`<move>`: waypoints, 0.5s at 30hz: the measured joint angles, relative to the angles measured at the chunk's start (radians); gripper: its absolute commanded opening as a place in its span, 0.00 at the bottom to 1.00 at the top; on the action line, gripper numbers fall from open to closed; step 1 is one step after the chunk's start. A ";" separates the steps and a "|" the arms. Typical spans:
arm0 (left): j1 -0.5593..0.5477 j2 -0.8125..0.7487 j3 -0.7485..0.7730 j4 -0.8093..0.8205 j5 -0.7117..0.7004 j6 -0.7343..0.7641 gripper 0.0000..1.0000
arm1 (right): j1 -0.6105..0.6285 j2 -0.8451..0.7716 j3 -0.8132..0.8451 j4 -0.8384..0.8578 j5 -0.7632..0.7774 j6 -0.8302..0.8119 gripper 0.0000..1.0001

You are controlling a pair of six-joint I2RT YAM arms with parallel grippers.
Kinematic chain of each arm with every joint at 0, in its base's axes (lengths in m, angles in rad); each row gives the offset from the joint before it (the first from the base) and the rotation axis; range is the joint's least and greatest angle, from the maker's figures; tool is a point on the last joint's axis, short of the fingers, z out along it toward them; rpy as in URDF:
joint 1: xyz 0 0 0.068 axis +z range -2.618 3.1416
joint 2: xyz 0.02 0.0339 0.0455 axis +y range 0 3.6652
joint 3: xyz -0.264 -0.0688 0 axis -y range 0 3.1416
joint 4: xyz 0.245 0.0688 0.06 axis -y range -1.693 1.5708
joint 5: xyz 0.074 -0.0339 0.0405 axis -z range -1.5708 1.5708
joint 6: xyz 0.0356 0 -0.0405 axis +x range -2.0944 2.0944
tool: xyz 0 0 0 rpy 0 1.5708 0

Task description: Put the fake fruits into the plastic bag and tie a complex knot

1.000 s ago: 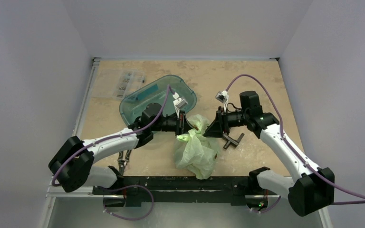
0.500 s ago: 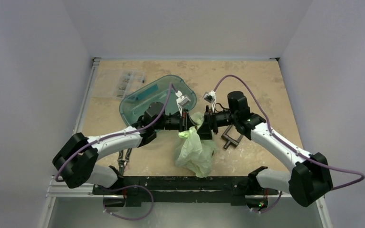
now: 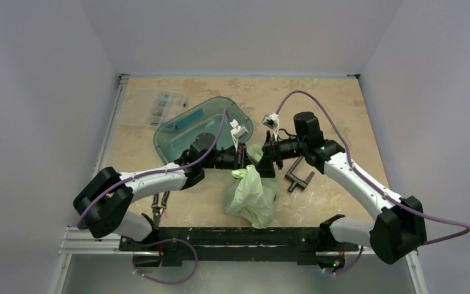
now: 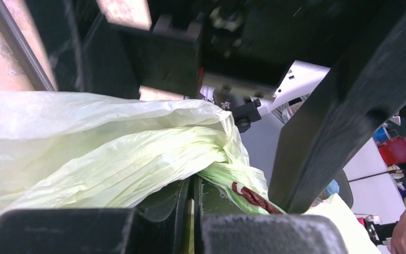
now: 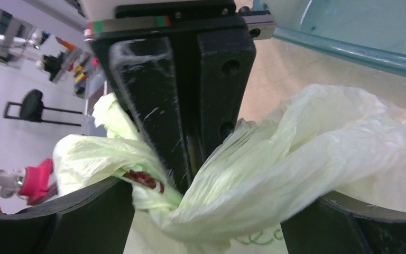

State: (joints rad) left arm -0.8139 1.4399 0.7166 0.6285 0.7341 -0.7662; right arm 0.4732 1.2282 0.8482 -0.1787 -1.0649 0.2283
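Note:
The pale green plastic bag (image 3: pixel 252 195) lies crumpled mid-table, its neck pulled up into a twisted bunch (image 4: pixel 137 159). My left gripper (image 3: pixel 242 160) is shut on that bunch, with the fingers (image 4: pixel 194 211) pressed together on the plastic beside a red printed mark (image 4: pixel 251 196). My right gripper (image 3: pixel 267 160) faces it from the right and stands open. Its fingers (image 5: pixel 58 222) straddle the bag's twisted neck (image 5: pixel 275 180) without pinching it, close to the left gripper's shut fingers (image 5: pixel 190 95). The fake fruits are hidden from every view.
A translucent teal tub (image 3: pixel 203 125) stands just behind the left gripper, and its rim (image 5: pixel 359 50) shows in the right wrist view. A dark clamp-like tool (image 3: pixel 298 174) lies right of the bag. A clear packet (image 3: pixel 159 107) rests at the back left.
My right gripper has opened wide and moved left until it straddles the bag's neck next to the left gripper. The left gripper has kept its grip and drifted slightly right.

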 measured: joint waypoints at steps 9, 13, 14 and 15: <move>-0.006 0.000 0.000 -0.018 0.009 0.003 0.00 | -0.202 -0.050 0.250 -0.573 -0.001 -0.509 0.68; -0.006 0.000 0.000 -0.018 0.014 0.003 0.00 | -0.227 -0.028 0.286 -0.775 0.000 -0.707 0.36; -0.006 0.000 0.000 -0.018 0.015 0.003 0.00 | -0.229 -0.021 0.286 -0.810 0.000 -0.738 0.32; -0.006 0.000 0.000 -0.018 0.016 0.003 0.00 | -0.231 -0.011 0.286 -0.842 0.001 -0.771 0.31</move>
State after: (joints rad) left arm -0.8196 1.4399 0.7166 0.6106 0.7502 -0.7631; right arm 0.2424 1.2171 1.1347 -1.0203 -1.0637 -0.5426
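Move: The twisted neck of the plastic bag sits in the left gripper's closed fingers, right at that hand's point. From the right hand it lies about 4 cm to the left and level, with folds reaching between its open fingers. From the right hand, the bag's filled body hangs roughly 9 cm back, 2 cm left and 10 cm lower; the blue box is some 22 cm left and 14 cm ahead, the black bracket 13 cm right and 1 cm ahead, both about 18 cm down. Swinging to the right, away from the bag neck, the right hand backs out about 8 cm in a shallow arc, first rising some 3 cm and edging forward, then dipping and coming back. Its wrist rolls and its fingertips tip down some 10 degrees; the wide-open fingers clear the folds and then close to under half. The left hand stays, still pinching the neck. ##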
